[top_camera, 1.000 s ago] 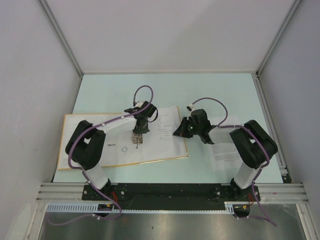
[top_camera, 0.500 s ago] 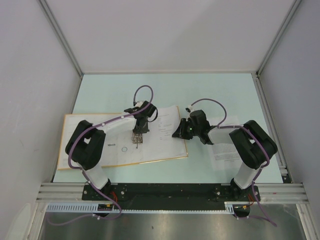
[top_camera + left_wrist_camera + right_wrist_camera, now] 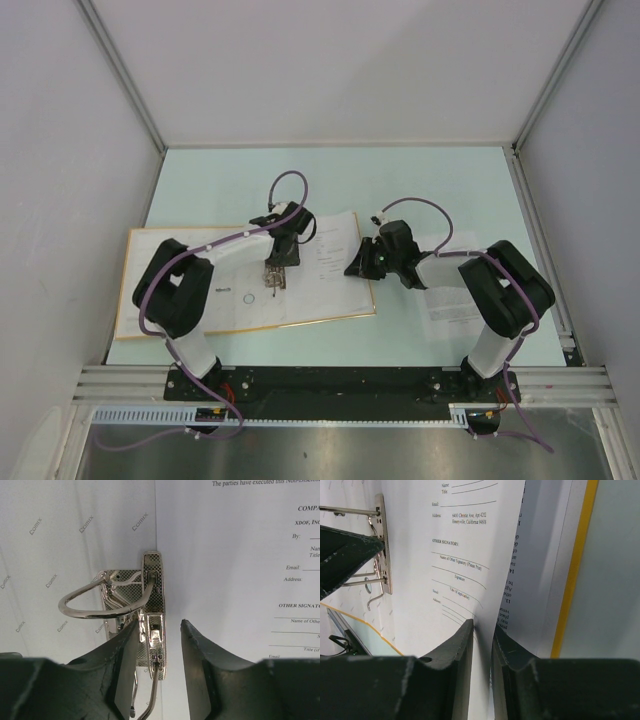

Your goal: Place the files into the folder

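Note:
The folder (image 3: 150, 290) lies open on the table, pale inside with a yellow rim (image 3: 576, 565). Its metal ring mechanism (image 3: 152, 580) sits at the middle, one ring (image 3: 95, 609) arching left. My left gripper (image 3: 159, 625) hangs right over the mechanism, open, with the lever between its jaws and touching neither. One of the files, a printed sheet (image 3: 460, 545), lies on the folder's right half. My right gripper (image 3: 482, 627) is at that sheet's right edge, open by a narrow gap, and the lifted edge stands in the gap. In the top view the left gripper (image 3: 276, 268) and right gripper (image 3: 353, 268) flank this sheet (image 3: 335, 255).
More printed sheets (image 3: 452, 305) lie on the table to the right, partly under my right arm. The work area is walled on three sides, with a metal rail (image 3: 340, 380) along the near edge.
My left jaws have spread wider over the mechanism lever. My right jaws, shut on the sheet's edge a second ago, have parted slightly. Neither arm has shifted noticeably.

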Robot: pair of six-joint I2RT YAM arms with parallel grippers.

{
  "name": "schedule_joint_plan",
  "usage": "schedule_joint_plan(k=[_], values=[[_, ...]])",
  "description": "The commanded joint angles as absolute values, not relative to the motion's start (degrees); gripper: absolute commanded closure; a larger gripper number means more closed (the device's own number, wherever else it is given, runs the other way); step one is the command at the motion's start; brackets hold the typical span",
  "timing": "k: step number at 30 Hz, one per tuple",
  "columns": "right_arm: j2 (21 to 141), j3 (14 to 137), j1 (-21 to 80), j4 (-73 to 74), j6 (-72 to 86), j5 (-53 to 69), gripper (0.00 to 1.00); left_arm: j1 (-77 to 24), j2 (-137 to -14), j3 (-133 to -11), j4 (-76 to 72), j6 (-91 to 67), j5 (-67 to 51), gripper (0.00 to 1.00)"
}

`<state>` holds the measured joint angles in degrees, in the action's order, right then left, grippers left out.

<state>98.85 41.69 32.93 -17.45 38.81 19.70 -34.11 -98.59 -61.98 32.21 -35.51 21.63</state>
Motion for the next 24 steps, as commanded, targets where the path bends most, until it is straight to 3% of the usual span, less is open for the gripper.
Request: schedule_joint_plan(k=[1,4,10,19,20,24], values=[[97.73,43.59,33.4,-17.84,37.79,18.72,0.76,-33.84,-94.93,-62.05,31.55,-34.45,20.22,0.55],[97.3,44.64,33.92,-16.36,37.09,17.59,0.75,-33.84,-92.03,-62.58,32.08,-33.66,18.12,0.53],[96.68,48.25,35.51,-7.92,34.54,13.1,0.58,-33.93,-84.74,-63.37,31.55,-31.55,11.7,0.42],[90.98,56.59,37.09,12.98,29.54,0.03,0.13,-33.93,-73.05,-62.06,26.74,-28.57,2.91,0.33],[90.01,57.65,37.0,19.62,29.53,-7.05,0.01,-34.01,-71.04,-61.53,25.07,-28.13,1.77,0.33],[80.63,60.29,33.24,30.92,31.02,-15.99,0.0,-36.28,-70.48,-60.9,18.03,-28.12,-4.13,0.33]])
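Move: Just left of the left hand, by some 2 cm and about 2 cm lower, sits the ring clip. The filed sheet's middle is about 9 cm to that hand's right and 1 cm back, and the loose files about 39 cm right, 8 cm back. From the right hand, the loose files lie roughly 24 cm right and 6 cm back, the filed sheet's middle 6 cm left, level with it, and the folder's yellow edge 5 cm right. Climbing away from the ring clip, the left hand rises about 16 cm and drifts 5 cm right over the filed sheet, opening further as its fingers swing to point more forward and right. The right hand lingers, then spreads from a narrow gap to fully open, comes free of the sheet's curled right edge and lifts some 5 cm while backing off right, its fingers turning steeper down. ##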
